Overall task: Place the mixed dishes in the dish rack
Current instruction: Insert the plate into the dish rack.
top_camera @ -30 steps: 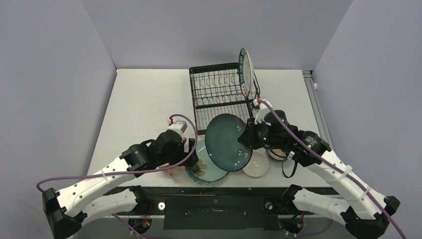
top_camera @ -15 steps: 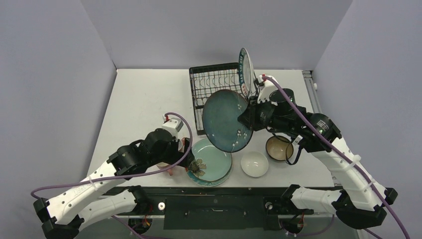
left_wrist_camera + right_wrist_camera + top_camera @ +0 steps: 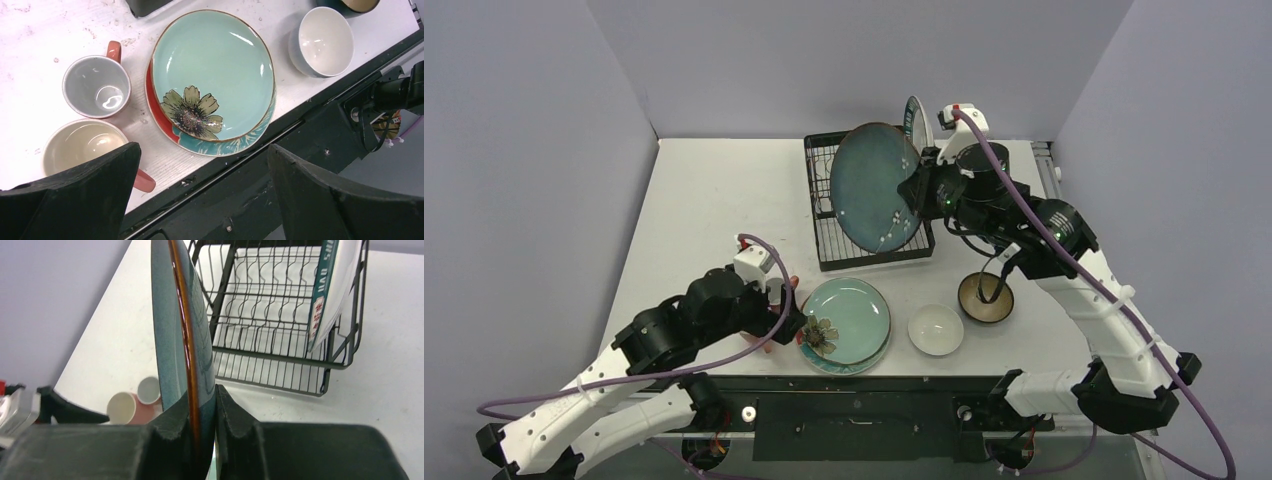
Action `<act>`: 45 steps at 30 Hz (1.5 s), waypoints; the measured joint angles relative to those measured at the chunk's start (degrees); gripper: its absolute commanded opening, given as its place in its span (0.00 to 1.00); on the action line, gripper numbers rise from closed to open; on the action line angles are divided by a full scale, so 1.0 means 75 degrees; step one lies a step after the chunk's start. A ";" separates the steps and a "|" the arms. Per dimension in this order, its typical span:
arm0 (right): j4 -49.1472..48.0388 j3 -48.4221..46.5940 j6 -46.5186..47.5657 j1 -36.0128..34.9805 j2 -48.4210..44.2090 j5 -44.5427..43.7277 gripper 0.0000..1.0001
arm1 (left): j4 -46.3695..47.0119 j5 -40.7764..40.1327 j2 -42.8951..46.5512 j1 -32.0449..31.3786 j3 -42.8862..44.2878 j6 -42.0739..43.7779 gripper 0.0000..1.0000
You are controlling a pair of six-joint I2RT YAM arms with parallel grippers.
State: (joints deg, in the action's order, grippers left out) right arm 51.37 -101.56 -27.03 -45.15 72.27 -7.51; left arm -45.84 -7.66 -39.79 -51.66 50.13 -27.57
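My right gripper (image 3: 916, 192) (image 3: 202, 401) is shut on the rim of a dark teal plate (image 3: 876, 188) (image 3: 181, 325), held on edge above the black wire dish rack (image 3: 864, 252) (image 3: 280, 315). A green-rimmed lettered plate (image 3: 916, 122) (image 3: 331, 290) stands upright at the rack's right end. My left gripper (image 3: 792, 312) (image 3: 202, 150) hangs open and empty over the table's front edge. Below it lie a light teal flower plate (image 3: 215, 65) (image 3: 849, 315) stacked on a red plate (image 3: 157, 111), two pink mugs (image 3: 97, 92) (image 3: 80, 147), and a white bowl (image 3: 325, 40) (image 3: 935, 328).
A dark brown-gold bowl (image 3: 984, 297) sits right of the white bowl, under my right forearm. The table's black front rail (image 3: 260, 190) runs just below the left gripper. Purple-grey walls close the table on three sides.
My right arm has carried the teal plate up and back, from low over the front dishes to above the rack. The left gripper has opened wider and risen a little.
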 measured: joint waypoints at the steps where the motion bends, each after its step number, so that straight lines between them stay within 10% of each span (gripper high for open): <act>1: -0.0082 -0.0041 0.0023 -0.0017 0.0105 -0.0146 0.00 | 0.0038 0.0015 0.0099 0.0000 -0.0058 0.0017 0.96; 45: -0.2678 -0.0423 0.3045 -0.0393 0.1719 -0.4261 0.00 | 0.0670 -0.0152 0.0484 0.0000 -0.0769 0.0163 0.96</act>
State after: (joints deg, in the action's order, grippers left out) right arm 31.29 -104.73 -4.19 -48.10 85.17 -39.46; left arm -40.82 -8.80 -36.16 -51.66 44.36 -26.35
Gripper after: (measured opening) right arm 0.095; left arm 0.965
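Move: In the upper tier of the dish rack, the spot for the held blue-grey plate is about 20 cm ahead of the right hand, 2 cm to its left and 8 cm below. The green-rimmed plate stands there about 20 cm ahead, 4 cm right and 8 cm down; the lower tier's front rail is roughly 12 cm ahead, 6 cm left, 28 cm down. From the left hand that spot is some 30 cm ahead, 19 cm right and 11 cm up. Carrying the blue-grey plate by its rim in a still-closed grip, the right hand goes forward about 11 cm towards the upper tier, slowing as it arrives. The wrist swings clockwise and tips up, each some 20 degrees, and rolls its left side down about as much, turning the plate upright alongside the green-rimmed plate. ##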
